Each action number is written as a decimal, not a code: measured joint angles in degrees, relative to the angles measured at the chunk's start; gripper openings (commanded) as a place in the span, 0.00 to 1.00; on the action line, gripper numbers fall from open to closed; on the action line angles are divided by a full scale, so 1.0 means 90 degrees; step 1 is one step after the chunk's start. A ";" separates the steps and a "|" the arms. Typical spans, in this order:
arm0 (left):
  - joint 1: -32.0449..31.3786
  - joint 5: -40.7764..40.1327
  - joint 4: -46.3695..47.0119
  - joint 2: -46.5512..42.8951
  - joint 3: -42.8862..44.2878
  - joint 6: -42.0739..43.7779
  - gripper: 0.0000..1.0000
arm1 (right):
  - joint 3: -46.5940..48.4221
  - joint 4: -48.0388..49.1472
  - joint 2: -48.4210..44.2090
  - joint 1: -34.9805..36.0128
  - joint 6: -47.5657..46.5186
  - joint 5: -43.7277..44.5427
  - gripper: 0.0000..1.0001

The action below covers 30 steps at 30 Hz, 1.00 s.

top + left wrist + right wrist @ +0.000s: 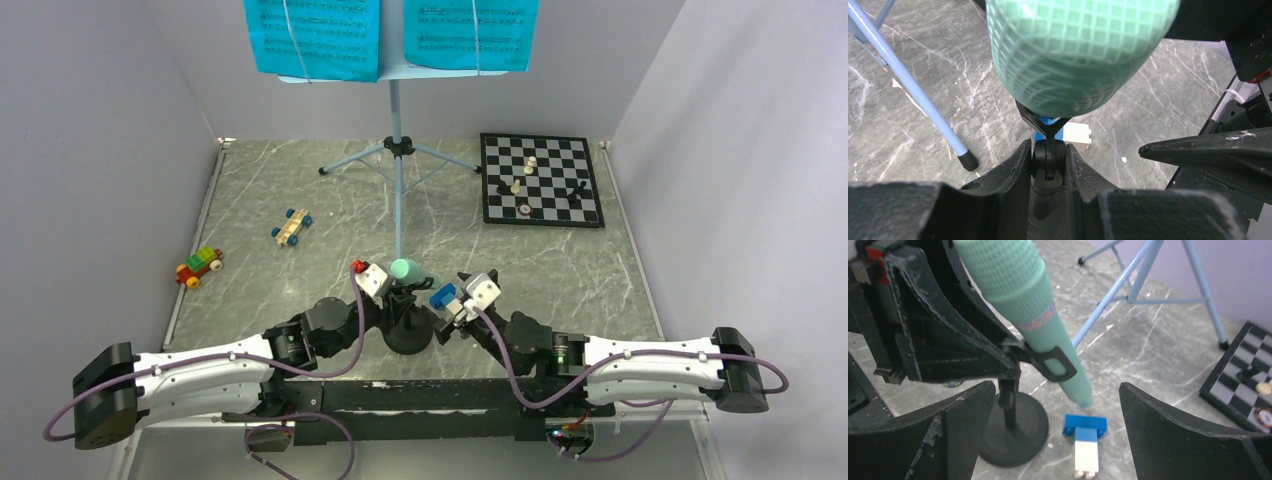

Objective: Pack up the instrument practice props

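The mint-green toy microphone (pixel 1020 290) sits tilted in the clip of the small black mic stand (pixel 1015 432), near the table's front middle. My left gripper (pixel 1048 150) is shut on the mic stand's post just under the clip, with the microphone's mesh head (pixel 1078 50) filling the view above it. My right gripper (pixel 1058 420) stands wide open just right of the stand, holding nothing. The pale-blue music stand (pixel 397 150) rises at the back with two cyan pages (pixel 315 35) (pixel 470 30) on its desk.
A blue-white block (pixel 1085 440) lies on the table between my right fingers, beside the stand's base. One music stand leg (pixel 908 85) ends close to my left gripper. A chessboard (pixel 540 180) with pieces is back right. Two toy cars (pixel 199 266) (pixel 291 227) lie at the left.
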 measured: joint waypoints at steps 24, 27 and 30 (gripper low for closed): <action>0.0005 0.0078 -0.0134 -0.0080 0.0007 0.0019 0.00 | -0.0002 0.2239 0.1440 -0.1001 -0.1659 -0.1307 0.96; 0.0005 0.0114 -0.0143 -0.0083 0.0007 0.0051 0.00 | 0.0002 0.2268 0.1494 -0.1018 -0.1656 -0.1506 0.96; 0.0005 0.0143 -0.0153 -0.0078 0.0017 0.0083 0.00 | 0.0012 0.2392 0.1542 -0.1095 -0.1656 -0.1583 0.94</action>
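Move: The green microphone sits in its clip on the stand, its middle about 5 cm ahead of the empty right hand and 7 cm to its left, nearly level with it. The stand's round base is some 10 cm to the right hand's left, level fore-and-aft; the blue-and-white bricks lie about 6 cm ahead and 3 cm left, both roughly 20 cm below. For the left hand, pinching the stand, the microphone's middle is about 3 cm ahead, 2 cm right and 5 cm above. With its fingers kept wide open, the right hand first reaches about 4 cm forward with a small rise, tipping its fingers up by some 10 degrees, then slides about 3 cm left towards the microphone, so that one finger comes in beside the clip and the left gripper while the other stays on the microphone's far side. The left hand stays practically in place, still pinching the stand just under the clip with the base on the table, and the right fingers have not closed on the microphone. ##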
